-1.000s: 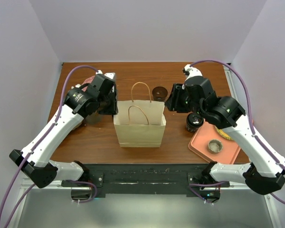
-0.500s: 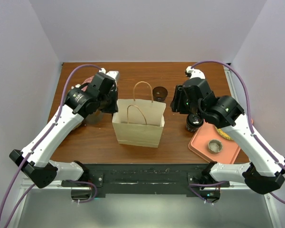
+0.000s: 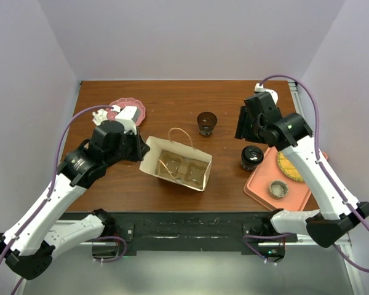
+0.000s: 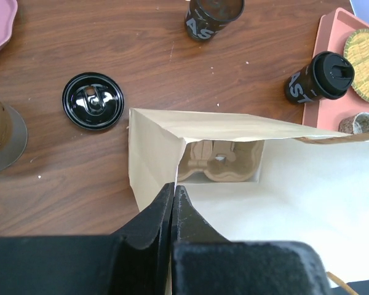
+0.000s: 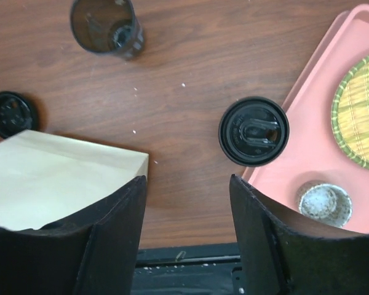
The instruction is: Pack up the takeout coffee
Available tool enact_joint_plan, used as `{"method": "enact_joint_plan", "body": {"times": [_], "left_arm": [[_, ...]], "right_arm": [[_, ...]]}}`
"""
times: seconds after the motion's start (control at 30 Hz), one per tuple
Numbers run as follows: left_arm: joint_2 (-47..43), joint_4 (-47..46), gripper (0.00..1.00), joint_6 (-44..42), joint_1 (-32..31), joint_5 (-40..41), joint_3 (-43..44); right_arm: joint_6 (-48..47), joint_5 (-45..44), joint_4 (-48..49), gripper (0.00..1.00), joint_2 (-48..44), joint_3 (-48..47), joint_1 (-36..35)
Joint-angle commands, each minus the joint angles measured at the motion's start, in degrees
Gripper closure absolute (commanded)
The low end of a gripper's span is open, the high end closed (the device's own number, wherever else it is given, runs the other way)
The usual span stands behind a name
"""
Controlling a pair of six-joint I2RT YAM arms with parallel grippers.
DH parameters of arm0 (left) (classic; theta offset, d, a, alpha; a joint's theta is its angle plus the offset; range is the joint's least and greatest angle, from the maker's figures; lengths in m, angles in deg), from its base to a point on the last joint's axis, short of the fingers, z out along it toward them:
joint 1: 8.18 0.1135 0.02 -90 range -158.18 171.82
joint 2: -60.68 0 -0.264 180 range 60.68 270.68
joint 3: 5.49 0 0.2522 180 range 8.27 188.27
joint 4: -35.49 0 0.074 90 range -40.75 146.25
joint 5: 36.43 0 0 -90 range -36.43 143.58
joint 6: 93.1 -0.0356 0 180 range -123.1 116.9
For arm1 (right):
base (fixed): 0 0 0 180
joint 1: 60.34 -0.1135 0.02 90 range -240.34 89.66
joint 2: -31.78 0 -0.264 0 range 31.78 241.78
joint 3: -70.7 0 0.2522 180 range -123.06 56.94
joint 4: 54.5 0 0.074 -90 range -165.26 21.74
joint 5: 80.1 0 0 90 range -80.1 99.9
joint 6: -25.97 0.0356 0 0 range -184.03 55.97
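Note:
The takeout coffee [image 3: 251, 157], a short dark cup with a black lid [image 5: 253, 131], stands upright on the table by the tray's left edge [image 4: 320, 77]. A brown paper bag [image 3: 175, 165] leans over with its mouth open, and a cardboard cup carrier [image 4: 220, 161] shows inside. My left gripper [image 4: 173, 187] is shut on the bag's left rim [image 3: 139, 150]. The right gripper [image 5: 187, 181] hangs open and empty above the table, between the bag's corner [image 5: 55, 181] and the coffee [image 3: 243, 132].
A lidless dark cup [image 3: 206, 123] stands behind the bag. A loose black lid [image 4: 93, 101] and a grey cup [image 4: 0, 132] lie left of the bag. The salmon tray [image 3: 261, 187] holds a woven mat [image 5: 360, 110] and a small cup [image 3: 278, 188]. A pink plate [image 3: 126, 110] sits back left.
The left gripper closed on the bag's rim and turned, tipping the bag open. The right gripper drew away from the bag to the right and widened.

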State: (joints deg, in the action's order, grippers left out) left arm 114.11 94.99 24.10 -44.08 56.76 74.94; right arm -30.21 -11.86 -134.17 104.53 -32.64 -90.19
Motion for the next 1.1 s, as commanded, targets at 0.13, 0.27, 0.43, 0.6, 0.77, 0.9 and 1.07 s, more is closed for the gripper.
{"method": "enact_joint_plan", "body": {"times": [0.13,0.27,0.43,0.6,0.77,0.9,1.07], "left_arm": [[-4.03,-6.01,1.00,-0.13,0.22,-1.24,-3.30],[-7.98,-8.89,1.00,-1.18,0.13,-2.91,-6.37],[-9.93,-8.82,1.00,-1.63,0.13,-2.92,-7.87],[-10.36,-8.03,1.00,-1.36,0.13,-2.83,-7.79],[-10.71,-7.67,1.00,-1.19,0.22,-2.92,-6.91],[-11.59,-8.91,1.00,-0.57,0.22,-4.58,-7.17],[-11.51,-9.00,1.00,-0.13,0.13,-5.99,-8.40]], "right_arm": [[3.62,0.13,-0.45,0.25,-0.24,10.02,3.56],[2.92,0.93,2.10,0.21,0.99,12.32,5.41],[4.14,1.54,3.24,0.15,1.61,15.48,6.55],[5.02,3.74,5.17,0.15,0.29,19.53,6.82],[2.48,6.02,7.81,0.16,0.46,21.20,7.43],[0.19,5.58,9.13,0.15,1.08,20.94,8.83],[-0.95,6.99,10.79,0.15,1.34,21.64,11.56]]}}
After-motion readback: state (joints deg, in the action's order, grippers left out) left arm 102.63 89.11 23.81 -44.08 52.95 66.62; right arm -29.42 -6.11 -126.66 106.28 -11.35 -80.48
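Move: The lidded coffee cup by the tray stands about 3 cm ahead of the right hand, 7 cm to its right and 20 cm below; from the left hand it is some 38 cm right, 5 cm ahead. From the right hand the stone pot is 7 cm back and 18 cm right, the empty cup 17 cm ahead and 12 cm left. The paper bag's middle is about 11 cm right of the left hand, 3 cm back, 13 cm below. The right hand drops about 12 cm towards the lidded cup, easing some 4 cm to the right, tipping its fingers roughly 15 degrees further down and spreading them wider so that they arrive open just above and on the near side of the black lid. Meanwhile the shut left fingers keep their pinch on the paper bag's left rim and draw it back about 2.5 cm towards the robot, rising slightly and tilting some 10 degrees. ##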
